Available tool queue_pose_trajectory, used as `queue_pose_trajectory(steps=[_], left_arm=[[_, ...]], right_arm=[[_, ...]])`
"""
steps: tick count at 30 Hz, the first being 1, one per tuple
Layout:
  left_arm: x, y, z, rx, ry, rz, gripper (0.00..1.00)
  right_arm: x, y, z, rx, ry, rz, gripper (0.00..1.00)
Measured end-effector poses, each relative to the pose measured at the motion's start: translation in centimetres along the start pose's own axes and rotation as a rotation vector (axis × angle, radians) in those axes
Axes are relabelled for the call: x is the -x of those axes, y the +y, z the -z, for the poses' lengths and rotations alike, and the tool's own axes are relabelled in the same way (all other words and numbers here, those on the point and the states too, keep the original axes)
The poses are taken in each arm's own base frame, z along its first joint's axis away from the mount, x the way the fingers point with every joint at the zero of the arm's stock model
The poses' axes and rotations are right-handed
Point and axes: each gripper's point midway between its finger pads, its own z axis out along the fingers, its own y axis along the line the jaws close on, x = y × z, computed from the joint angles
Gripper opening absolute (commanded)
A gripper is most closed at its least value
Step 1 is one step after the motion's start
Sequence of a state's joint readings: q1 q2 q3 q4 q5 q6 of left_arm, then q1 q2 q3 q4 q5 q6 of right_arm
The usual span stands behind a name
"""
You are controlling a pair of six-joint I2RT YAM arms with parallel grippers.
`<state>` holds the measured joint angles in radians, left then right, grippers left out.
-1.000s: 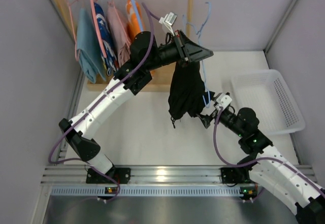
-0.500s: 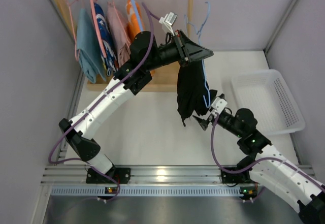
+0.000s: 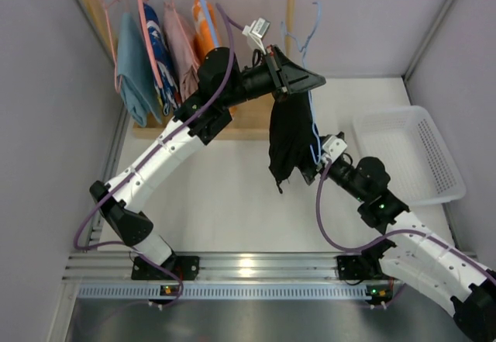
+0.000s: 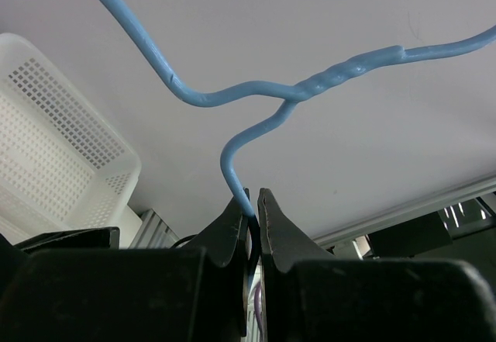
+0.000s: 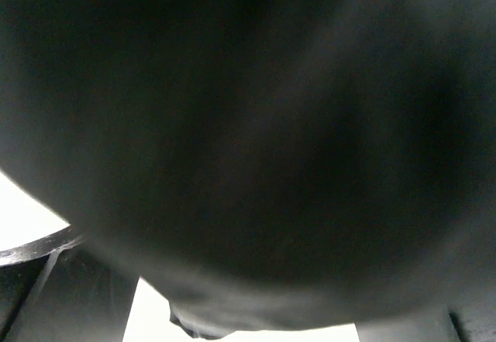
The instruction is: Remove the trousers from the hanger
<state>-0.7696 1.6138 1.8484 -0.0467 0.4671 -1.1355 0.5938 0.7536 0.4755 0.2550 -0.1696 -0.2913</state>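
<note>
Black trousers (image 3: 288,144) hang over a light-blue wire hanger (image 3: 310,36) held up in mid-air. My left gripper (image 3: 314,84) is shut on the hanger's wire (image 4: 232,164) just below its twisted neck. My right gripper (image 3: 308,173) is open and pressed against the lower right side of the trousers. Black cloth (image 5: 248,125) fills the right wrist view, lying between the two fingers; whether they touch it I cannot tell. Bright orange patterned trousers (image 3: 203,28) hang on the wooden rack (image 3: 291,16) at the back left.
Several other garments, blue and pink, hang on the rack beside the orange one. A white perforated basket (image 3: 407,156) stands on the table at the right, also seen in the left wrist view (image 4: 54,148). Grey walls close in on three sides.
My right gripper has moved up and left until it meets the black trousers. The trousers' lower end swung a little to the right. The left arm has held still.
</note>
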Motion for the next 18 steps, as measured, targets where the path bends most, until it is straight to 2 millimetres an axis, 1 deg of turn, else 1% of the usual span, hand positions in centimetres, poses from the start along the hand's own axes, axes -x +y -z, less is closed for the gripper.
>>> queue_pose_trajectory(steps=[3, 4, 6, 7, 9, 10, 12, 13, 18], left_arm=[[0.0, 0.0, 0.0, -0.001, -0.001, 0.003, 0.0], [0.0, 0.0, 0.0, -0.001, -0.001, 0.003, 0.0], [0.0, -0.1, 0.0, -0.002, -0.001, 0.003, 0.0], [0.0, -0.1, 0.0, -0.002, -0.001, 0.003, 0.0], [0.0, -0.1, 0.0, -0.002, -0.002, 0.003, 0.0], [0.0, -0.1, 0.1, -0.002, -0.002, 0.003, 0.0], [0.0, 0.1, 0.2, 0.002, -0.003, 0.004, 0.0], [0.1, 0.1, 0.3, 0.004, -0.004, 0.004, 0.0], [0.3, 0.5, 0.9, 0.017, -0.012, 0.009, 0.0]], right_arm=[[0.7, -0.5, -0.2, -0.017, -0.015, -0.005, 0.85], [0.8, -0.6, -0.3, -0.022, -0.019, -0.004, 0.79], [0.9, -0.8, -0.2, -0.034, -0.02, -0.002, 0.73], [0.9, -0.9, -0.2, -0.04, -0.02, -0.001, 0.65], [1.1, -1.1, -0.1, -0.049, -0.025, 0.005, 0.54], [1.2, -1.2, 0.0, -0.054, -0.028, 0.009, 0.41], [1.5, -1.3, 0.2, -0.058, -0.037, 0.015, 0.29], [1.6, -1.4, 0.3, -0.06, -0.038, 0.019, 0.2], [1.8, -1.7, 0.9, -0.065, -0.027, 0.037, 0.04]])
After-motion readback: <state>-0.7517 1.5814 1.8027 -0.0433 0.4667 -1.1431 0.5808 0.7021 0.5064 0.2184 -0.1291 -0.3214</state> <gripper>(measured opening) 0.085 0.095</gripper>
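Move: The black trousers hang on the blue hanger, their middle about 4 cm left of the right hand, some 3 cm ahead and 8 cm higher, with the lower cloth right in front of its open fingers. The hanger's body is about 18 cm above that hand, roughly 1 cm ahead and 1 cm left; the white basket lies some 31 cm right, 7 cm ahead and 20 cm below. From the left hand, gripping the hanger, the trousers' middle is about 19 cm below, 2 cm ahead and 4 cm left. The lower part of the trousers is pinched by the right hand: its fingers go from wide open to nearly shut on the cloth while it rises about 2 cm and then eases some 1.5 cm to the right. The left hand keeps its grip on the hanger high above, still at first, then starting to shift left by about 1 cm. ##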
